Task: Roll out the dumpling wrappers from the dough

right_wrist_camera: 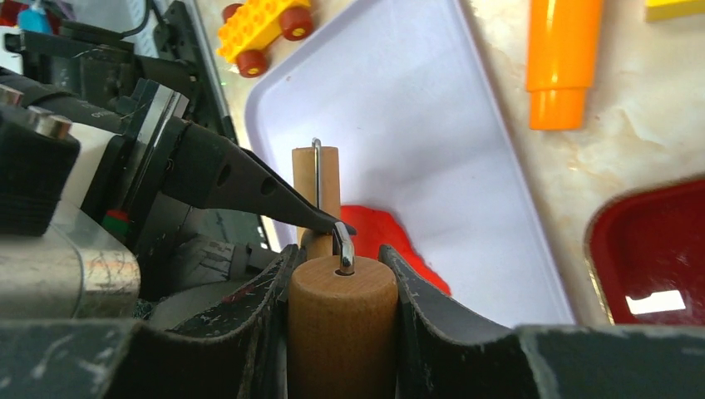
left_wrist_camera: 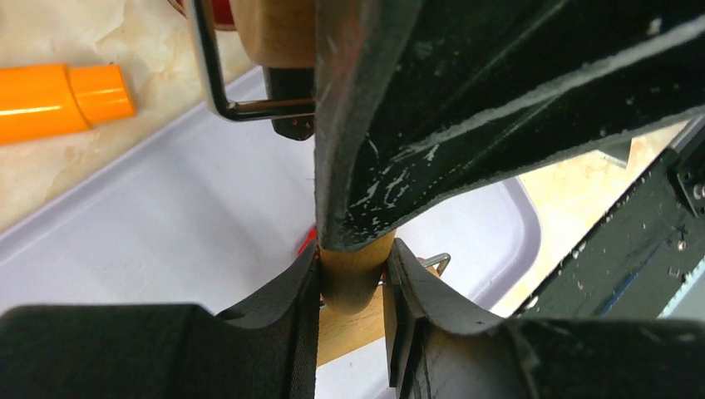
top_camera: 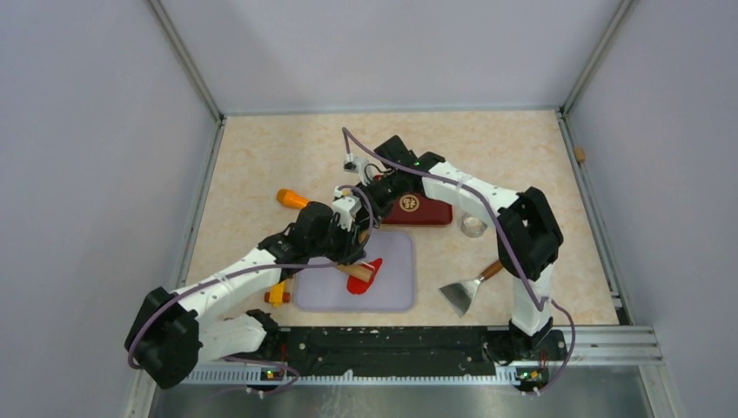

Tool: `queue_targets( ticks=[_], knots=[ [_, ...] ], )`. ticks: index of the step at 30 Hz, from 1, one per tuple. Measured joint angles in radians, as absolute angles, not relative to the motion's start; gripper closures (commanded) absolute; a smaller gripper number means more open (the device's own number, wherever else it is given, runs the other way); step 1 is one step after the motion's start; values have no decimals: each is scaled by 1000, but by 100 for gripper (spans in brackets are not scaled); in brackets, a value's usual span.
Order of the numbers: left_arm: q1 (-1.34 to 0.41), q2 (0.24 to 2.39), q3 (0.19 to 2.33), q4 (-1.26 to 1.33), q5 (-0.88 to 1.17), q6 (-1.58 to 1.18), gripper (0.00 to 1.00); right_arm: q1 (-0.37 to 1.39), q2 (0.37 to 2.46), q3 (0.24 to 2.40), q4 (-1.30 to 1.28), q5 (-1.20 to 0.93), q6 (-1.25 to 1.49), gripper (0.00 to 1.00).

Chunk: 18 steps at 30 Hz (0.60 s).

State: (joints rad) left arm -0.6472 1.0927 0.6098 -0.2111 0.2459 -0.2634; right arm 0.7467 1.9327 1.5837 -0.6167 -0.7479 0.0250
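Observation:
The dough (top_camera: pixel 365 277) is a flattened, ragged red patch on the lilac board (top_camera: pixel 392 292). A wooden roller with a metal wire frame (top_camera: pixel 354 271) lies over the dough's left side. My right gripper (right_wrist_camera: pixel 342 258) is shut on one of the roller's wooden cylinders (right_wrist_camera: pixel 342 328). Beyond the handle, the roller's other cylinder (right_wrist_camera: pixel 316 187) stands beside the red dough (right_wrist_camera: pixel 391 237). My left gripper (left_wrist_camera: pixel 353 259) is shut on a wooden part of the same roller (left_wrist_camera: pixel 353 274), just under the right gripper's finger. The dumpling wrappers are out of view.
An orange marker (top_camera: pixel 291 198) lies left of the arms, and a dark red box (top_camera: pixel 422 211) sits behind the board. A metal ring cutter (top_camera: pixel 473 226) and a scraper (top_camera: pixel 466 292) lie to the right. A yellow toy car (top_camera: pixel 278 294) touches the board's left edge.

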Motion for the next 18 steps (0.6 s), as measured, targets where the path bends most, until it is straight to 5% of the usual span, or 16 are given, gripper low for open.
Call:
queue_targets(
  ticks=[18],
  knots=[
    [-649,1344,484,244,249,-423,100,694,2003,1555,-609,-620,56,100]
  ],
)
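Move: The dough lies about 6 cm back, 1 cm to the right and 9 cm below my left hand, which already holds the roller's handle. From my right hand, on the roller's upper end, it is some 10 cm back, 2 cm left and 13 cm down. Counted from my left hand, the orange microphone is 10 cm ahead and 10 cm left, the red tray 12 cm ahead and 12 cm right, and the yellow car 8 cm back, 19 cm left. I bring the raised roller down onto the far part of the dough with both hands together, sinking about 5 cm while easing some 3 cm forward and as much to the right. My left fingers keep their grip low on the handle and my right fingers stay closed on the upper end; both wrists tilt less than 10 degrees as the lower roller meets the dough. ##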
